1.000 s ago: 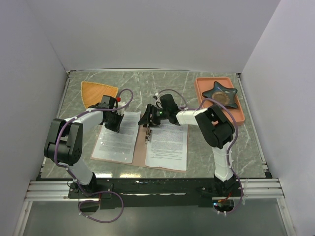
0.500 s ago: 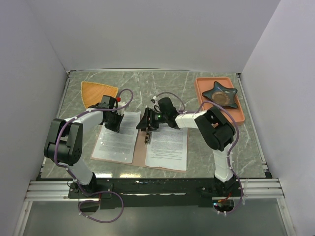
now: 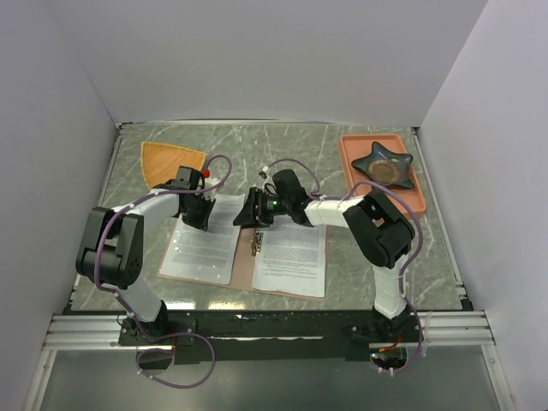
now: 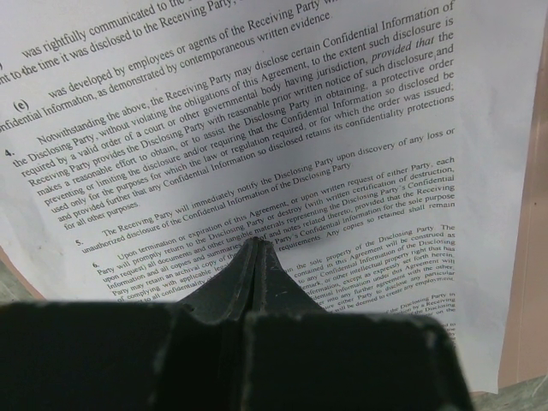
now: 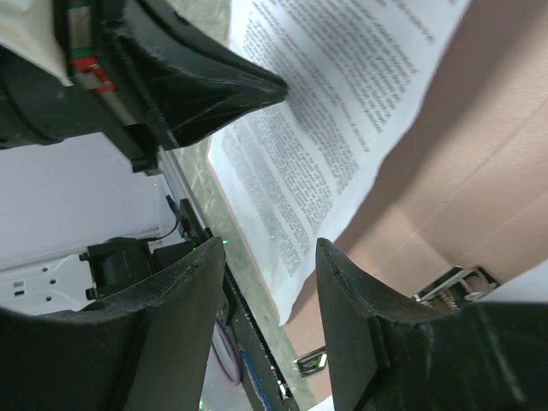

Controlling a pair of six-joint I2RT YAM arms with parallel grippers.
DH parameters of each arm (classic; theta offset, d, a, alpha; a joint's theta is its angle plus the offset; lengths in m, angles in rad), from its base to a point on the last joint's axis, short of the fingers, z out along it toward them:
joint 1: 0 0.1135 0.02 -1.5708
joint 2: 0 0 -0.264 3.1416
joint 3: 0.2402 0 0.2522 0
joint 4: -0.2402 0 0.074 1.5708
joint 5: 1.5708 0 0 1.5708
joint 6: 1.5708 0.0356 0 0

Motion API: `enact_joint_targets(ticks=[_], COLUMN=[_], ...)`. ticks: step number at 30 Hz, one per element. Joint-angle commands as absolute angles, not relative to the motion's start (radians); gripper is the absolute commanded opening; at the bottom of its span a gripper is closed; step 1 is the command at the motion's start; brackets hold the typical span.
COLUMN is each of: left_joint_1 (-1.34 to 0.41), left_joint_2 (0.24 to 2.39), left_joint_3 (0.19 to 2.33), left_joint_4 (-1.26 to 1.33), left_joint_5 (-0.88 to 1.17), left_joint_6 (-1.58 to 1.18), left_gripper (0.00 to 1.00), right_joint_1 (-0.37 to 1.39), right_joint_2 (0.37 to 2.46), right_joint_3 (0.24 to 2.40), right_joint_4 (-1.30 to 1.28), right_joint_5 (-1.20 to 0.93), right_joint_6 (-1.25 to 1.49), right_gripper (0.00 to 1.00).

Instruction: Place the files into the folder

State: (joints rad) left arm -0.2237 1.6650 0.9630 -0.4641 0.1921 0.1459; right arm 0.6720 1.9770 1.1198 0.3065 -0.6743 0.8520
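Observation:
The pinkish-brown folder lies open on the table, with one of the files on its left half and another on its right half. My left gripper is shut, its tip pressing down on the left sheet near its top edge. My right gripper hovers open over the top of the folder's crease with nothing between its fingers. In the right wrist view the left sheet, the folder and the left gripper lie beyond the open jaws.
An orange fan-shaped plate lies at the back left, close to the left arm. A salmon tray holding a dark star-shaped dish sits at the back right. A metal clip sits at the folder's crease.
The right gripper has slid a little to the left, from the right sheet's top toward the folder's crease. The left gripper has stayed pressed on the left sheet.

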Motion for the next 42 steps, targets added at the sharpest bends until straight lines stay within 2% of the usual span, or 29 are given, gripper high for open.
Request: enact_joint_targets(ticks=[1, 8, 12, 15, 16, 17, 19, 20, 22, 23, 27, 31, 33, 36, 37, 42], left_joint_1=[-0.222, -0.227, -0.256, -0.314, -0.346, -0.362, -0.408, -0.422, -0.454, -0.463, -0.511, -0.541, -0.552, -0.574, -0.581, -0.636], left_joint_2=[1.644, 1.537, 1.487, 1.473, 1.477, 1.491, 1.532, 1.549, 1.609, 1.629, 1.707, 1.744, 1.750, 1.770, 1.787, 1.828], left_joint_3=[0.956, 1.041, 1.112, 1.138, 1.140, 1.141, 1.150, 1.157, 1.181, 1.190, 1.242, 1.273, 1.287, 1.307, 1.312, 1.292], left_joint_4=[-0.495, -0.613, -0.667, -0.658, -0.649, -0.637, -0.601, -0.589, -0.563, -0.555, -0.513, -0.476, -0.462, -0.445, -0.442, -0.388], left_joint_5=[0.164, 0.233, 0.278, 0.272, 0.259, 0.253, 0.236, 0.227, 0.221, 0.218, 0.196, 0.160, 0.153, 0.128, 0.118, 0.006], left_joint_6=[0.164, 0.130, 0.091, 0.045, 0.032, 0.012, 0.002, -0.044, -0.058, -0.075, -0.115, -0.147, -0.153, -0.170, -0.175, -0.184], left_gripper=[0.01, 0.04, 0.13, 0.30, 0.41, 0.45, 0.53, 0.55, 0.55, 0.55, 0.64, 0.88, 0.97, 0.99, 0.97, 0.96], right_joint_1=[0.683, 0.693, 0.709, 0.736, 0.748, 0.770, 0.793, 0.811, 0.827, 0.840, 0.865, 0.876, 0.876, 0.874, 0.876, 0.880], right_joint_2=[1.907, 1.810, 1.741, 1.691, 1.674, 1.660, 1.611, 1.594, 1.548, 1.536, 1.464, 1.411, 1.411, 1.434, 1.440, 1.492], right_joint_3=[1.121, 1.114, 1.048, 0.999, 0.985, 0.962, 0.931, 0.893, 0.841, 0.827, 0.741, 0.625, 0.600, 0.574, 0.572, 0.546], right_joint_4=[0.311, 0.212, 0.236, 0.256, 0.255, 0.249, 0.252, 0.267, 0.282, 0.285, 0.359, 0.509, 0.601, 0.670, 0.686, 0.828], right_joint_5=[-0.666, -0.589, -0.520, -0.442, -0.410, -0.378, -0.286, -0.263, -0.195, -0.169, -0.068, -0.003, -0.002, -0.009, -0.015, -0.043], right_joint_6=[0.839, 0.726, 0.672, 0.624, 0.608, 0.580, 0.557, 0.540, 0.528, 0.528, 0.523, 0.514, 0.505, 0.495, 0.488, 0.456], right_gripper=[0.54, 0.51, 0.43, 0.41, 0.40, 0.38, 0.30, 0.26, 0.06, 0.00, 0.00, 0.00, 0.00, 0.00, 0.00, 0.00])
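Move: The metal clip on the folder's spine lies about 14 cm to the right of the left hand and 4 cm back, at nearly the same height. The left paper's middle is about 3 cm behind that hand, and the right paper's about 24 cm right and 7 cm back. From the right hand, the clip is roughly 3 cm right, 5 cm back and 7 cm below, with the right paper's middle about 13 cm right and 9 cm back. Left hand lifts off its paper, opens, swings about 16 cm right towards clip; right hand backs off, shutting. ##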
